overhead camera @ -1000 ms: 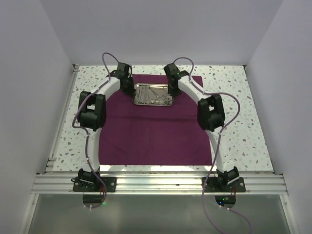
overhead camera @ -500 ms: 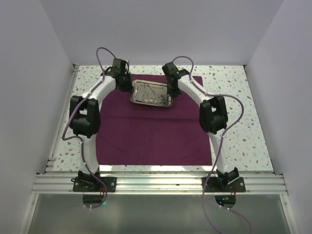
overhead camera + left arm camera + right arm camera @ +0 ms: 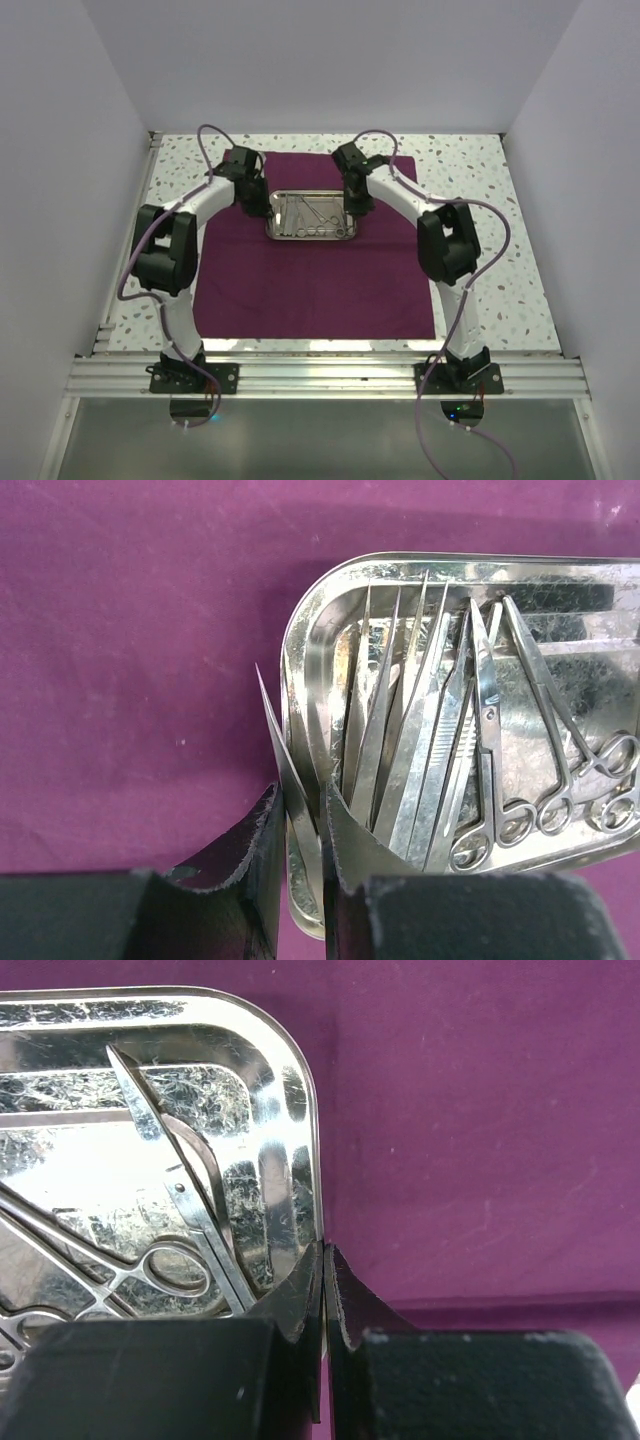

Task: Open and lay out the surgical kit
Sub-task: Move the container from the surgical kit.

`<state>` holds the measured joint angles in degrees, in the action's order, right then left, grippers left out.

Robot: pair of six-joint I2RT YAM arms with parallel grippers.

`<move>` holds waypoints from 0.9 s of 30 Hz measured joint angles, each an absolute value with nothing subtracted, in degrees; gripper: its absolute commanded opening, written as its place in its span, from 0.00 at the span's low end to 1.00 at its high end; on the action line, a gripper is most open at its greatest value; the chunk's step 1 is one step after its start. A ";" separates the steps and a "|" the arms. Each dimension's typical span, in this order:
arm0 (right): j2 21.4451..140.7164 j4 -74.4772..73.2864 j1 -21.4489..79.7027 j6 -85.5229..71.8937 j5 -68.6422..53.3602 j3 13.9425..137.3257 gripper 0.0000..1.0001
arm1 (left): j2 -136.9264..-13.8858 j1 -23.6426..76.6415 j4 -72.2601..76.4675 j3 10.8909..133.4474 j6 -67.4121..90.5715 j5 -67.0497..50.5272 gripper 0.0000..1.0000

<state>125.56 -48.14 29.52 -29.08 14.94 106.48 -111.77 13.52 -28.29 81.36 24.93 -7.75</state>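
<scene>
The maroon cloth wrap (image 3: 310, 285) lies spread flat on the table. Just above its far half hangs the steel tray (image 3: 312, 238), holding thin silver instruments (image 3: 310, 212). My left gripper (image 3: 262, 204) is shut on the tray's left rim. In the left wrist view the left gripper (image 3: 301, 812) pinches that rim (image 3: 300, 650) with a thin tweezers blade beside it. Tweezers (image 3: 400, 740) and scissors (image 3: 490, 730) lie side by side inside. My right gripper (image 3: 355, 200) is shut on the right rim. In the right wrist view the right gripper (image 3: 324, 1260) clamps the tray's edge (image 3: 290, 1070).
The speckled tabletop (image 3: 480, 200) shows on both sides of the cloth. White walls close in the left, right and back. An aluminium rail (image 3: 320, 375) with the arm bases runs along the near edge.
Both arms have drawn the tray a little nearer, from the cloth's far edge toward its middle. The left arm's elbow has swung outward to the left. Both grips stayed closed.
</scene>
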 measured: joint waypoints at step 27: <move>149.73 -51.77 24.03 -26.06 16.27 140.94 0.00 | -137.49 12.40 -30.44 114.43 24.95 -5.26 0.00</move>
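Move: I already hold the steel container by its short rims, just clear of the cloth: its middle is roughly 12 cm right of my left hand, 11 cm left of my right, about 1 cm ahead and 1 cm lower. It is going to a patch of cloth some 12 cm farther out, 4 cm below my hands. The tweezers lie about 4 cm right of my left hand and 1 cm ahead, the nearest scissors about 3 cm left of my right hand and 2 cm ahead. Keeping both pinches on the container's end rims, I ease it down about 3 cm onto the cloth while both hands start forward, then hold that height and push it on along the cloth, some 12 cm outward in all. My hands stay side by side, slow to a stop at the end, and tip their fingers roughly 5 degrees outward. ##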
